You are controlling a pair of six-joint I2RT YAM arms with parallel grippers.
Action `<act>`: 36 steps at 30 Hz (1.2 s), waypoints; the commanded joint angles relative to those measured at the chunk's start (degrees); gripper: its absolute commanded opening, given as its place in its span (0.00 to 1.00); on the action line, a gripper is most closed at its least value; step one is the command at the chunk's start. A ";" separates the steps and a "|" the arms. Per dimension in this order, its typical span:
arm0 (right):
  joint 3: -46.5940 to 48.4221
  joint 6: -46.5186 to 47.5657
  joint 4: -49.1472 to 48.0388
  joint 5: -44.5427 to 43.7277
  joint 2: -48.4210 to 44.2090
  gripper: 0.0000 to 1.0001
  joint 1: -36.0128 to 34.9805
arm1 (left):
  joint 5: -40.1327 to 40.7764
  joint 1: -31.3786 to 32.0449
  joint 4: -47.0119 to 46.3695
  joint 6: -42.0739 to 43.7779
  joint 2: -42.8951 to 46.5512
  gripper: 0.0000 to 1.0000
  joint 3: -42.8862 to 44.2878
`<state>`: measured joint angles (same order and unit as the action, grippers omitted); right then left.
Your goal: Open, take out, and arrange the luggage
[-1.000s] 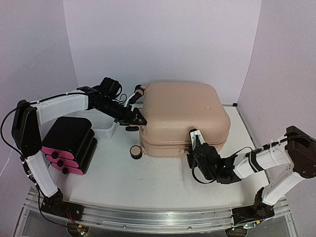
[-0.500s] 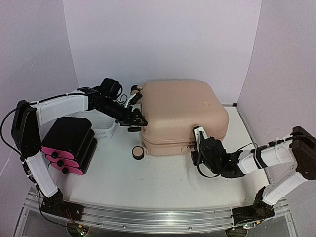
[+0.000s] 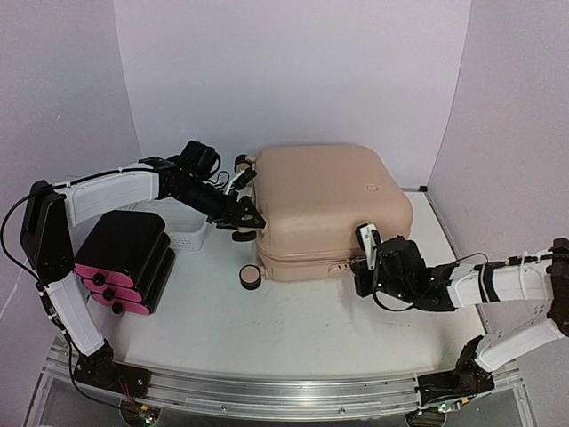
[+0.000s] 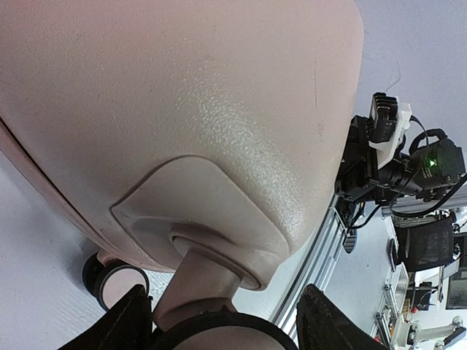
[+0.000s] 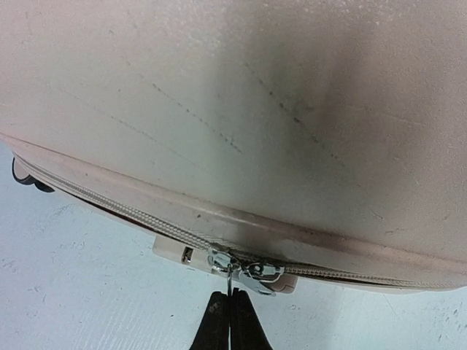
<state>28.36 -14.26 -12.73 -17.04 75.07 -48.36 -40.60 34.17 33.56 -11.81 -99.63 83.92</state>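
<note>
The luggage (image 3: 329, 205), a big beige-pink hard-shell suitcase, lies closed on the table (image 3: 293, 329). My left gripper (image 3: 244, 219) is at its left corner. In the left wrist view the gripper (image 4: 226, 295) has its fingers (image 4: 131, 321) on either side of a black caster wheel (image 4: 219, 334), gripping it below the beige stem (image 4: 208, 281). My right gripper (image 3: 364, 260) is at the front seam. In the right wrist view this gripper (image 5: 231, 295) is shut on the metal zipper pull (image 5: 230, 279), which hangs from the sliders (image 5: 248, 267). The zipper (image 5: 109, 208) looks closed.
A black box with pink drawer fronts (image 3: 124, 258) sits at the left, with a white mesh basket (image 3: 191, 236) behind it. Another caster (image 3: 250, 277) stands at the case's near left corner and one (image 3: 242, 163) sticks up at the back. Walls close in behind and beside.
My right gripper closed on the zipper pull and shifted right along the front seam. The suitcase turned slightly. The left gripper stayed on its wheel.
</note>
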 commanded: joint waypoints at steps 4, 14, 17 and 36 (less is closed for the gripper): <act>10.01 -0.58 9.06 13.68 2.97 0.00 -0.61 | -2.30 0.24 2.56 0.30 1.58 0.68 -0.53; 23.32 -0.45 8.66 15.78 17.08 0.00 -9.98 | -2.71 0.19 2.52 0.10 1.46 0.68 -0.51; 25.33 -2.65 8.64 13.20 19.55 0.03 -10.96 | -2.35 0.20 2.56 0.19 1.67 0.68 -0.59; 6.78 -9.94 16.90 -2.50 -3.71 0.53 1.04 | -1.06 -0.25 2.62 0.56 2.27 0.68 -0.77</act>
<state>34.24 -23.97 6.48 -21.02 70.11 -47.55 -41.39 34.02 34.48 -11.84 -99.37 83.85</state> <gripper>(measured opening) 0.519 0.679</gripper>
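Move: The right hand already pinches the left of two zip pulls on the suitcase's near side; the suitcase's near left corner, to which the zip runs, is about 21 cm left and level with it fore and aft. The second zip pull sits about 1 cm right and 1 cm ahead, the lock 3 cm left and 1 cm ahead, and the near wheel 25 cm left, 2 cm back, 5 cm lower. From the left hand the held pull is 22 cm right, 3 cm back, 11 cm below. The right hand drags the pinched pull left along the zip towards the suitcase's near left corner, about 13 cm and drifting slightly back, turning some 15 degrees counter-clockwise, while the left hand stays put with its fingers around a wheel on the suitcase's left side. Then the right fingers open and let go of the pull, and the hand swings back right past the lock to about 3 cm right of where it began, turning clockwise and ending roughly half open close by the second pull. ##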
